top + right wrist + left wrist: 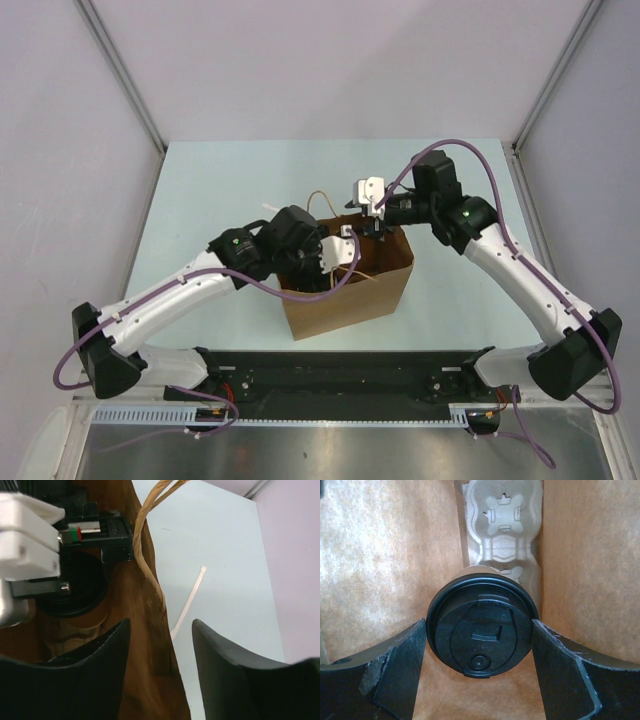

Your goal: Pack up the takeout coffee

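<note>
The takeout coffee, a tan cup with a round black lid, stands inside the brown paper bag over the near hollow of the pulp carrier. My left gripper reaches down into the bag and its two fingers press the lid's left and right edges. In the top view the left gripper is inside the bag's mouth and hides the cup. My right gripper is open astride the bag's far wall, one finger inside and one outside. It shows at the bag's back rim.
The bag's twisted paper handle arches over the wall by my right gripper. A thin pale paper strip lies on the light table beyond the bag. The arms' black base rail runs along the near edge.
</note>
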Tool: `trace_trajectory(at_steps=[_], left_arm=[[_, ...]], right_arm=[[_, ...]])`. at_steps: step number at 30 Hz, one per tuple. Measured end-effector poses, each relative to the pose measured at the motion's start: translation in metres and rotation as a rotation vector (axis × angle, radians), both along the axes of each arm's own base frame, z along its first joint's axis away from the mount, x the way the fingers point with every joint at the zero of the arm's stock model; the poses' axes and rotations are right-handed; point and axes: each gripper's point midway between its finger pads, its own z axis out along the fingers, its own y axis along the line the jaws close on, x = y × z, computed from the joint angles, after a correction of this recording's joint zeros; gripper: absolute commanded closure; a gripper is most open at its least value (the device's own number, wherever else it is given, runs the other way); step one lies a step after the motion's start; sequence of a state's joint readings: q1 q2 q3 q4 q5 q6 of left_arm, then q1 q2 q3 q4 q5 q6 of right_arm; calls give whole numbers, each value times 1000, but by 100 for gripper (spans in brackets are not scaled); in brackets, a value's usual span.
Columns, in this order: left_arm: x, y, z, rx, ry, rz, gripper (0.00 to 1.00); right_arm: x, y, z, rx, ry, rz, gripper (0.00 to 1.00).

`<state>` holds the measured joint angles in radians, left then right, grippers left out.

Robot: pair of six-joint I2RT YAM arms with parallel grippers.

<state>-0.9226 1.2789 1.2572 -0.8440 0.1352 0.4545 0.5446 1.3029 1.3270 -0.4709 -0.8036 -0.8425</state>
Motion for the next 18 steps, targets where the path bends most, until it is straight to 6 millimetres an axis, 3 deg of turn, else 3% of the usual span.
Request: trace_trajectory(at_steps=[2,3,4,10,18], left_arm=[[1,1,0,3,-6,6,94],[2,2,0,3,-12,10,94],[3,3,0,6,-18,16,94],[10,11,8,-2,-79,57,94],[23,15,18,-37,-171,109,95]], right_arm=[[2,3,-4,-17,-5,14,77],[2,4,-5,-25,3,16,95],[3,4,-5,-27,4,16,100],[-2,7,6,-11,21,-7,100],[-13,5,41,60,0,-96,100]])
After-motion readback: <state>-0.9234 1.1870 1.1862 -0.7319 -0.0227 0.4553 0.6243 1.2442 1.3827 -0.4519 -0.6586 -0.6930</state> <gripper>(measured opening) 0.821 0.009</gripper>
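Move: The far rim of the bag passes between the right hand's open fingers, right at the hand point. The rope handle loops about 8 cm to its left and 2 cm farther out, and the held coffee cup sits some 11 cm back, 8 cm left and 12 cm below. The left hand, holding that cup by its black lid inside the bag, has the cup carrier about 12 cm below it, 6 cm right and 3 cm ahead. Right fingers shut on the far bag rim, pinching the paper beside the rope handle, then the hand lifts that rim roughly 4 cm, easing back a little. The left hand keeps its grip on the lidded cup inside the bag and carries it forward, up and slightly left, about 3 cm in all, its fingertips swinging some 10 degrees forward. ##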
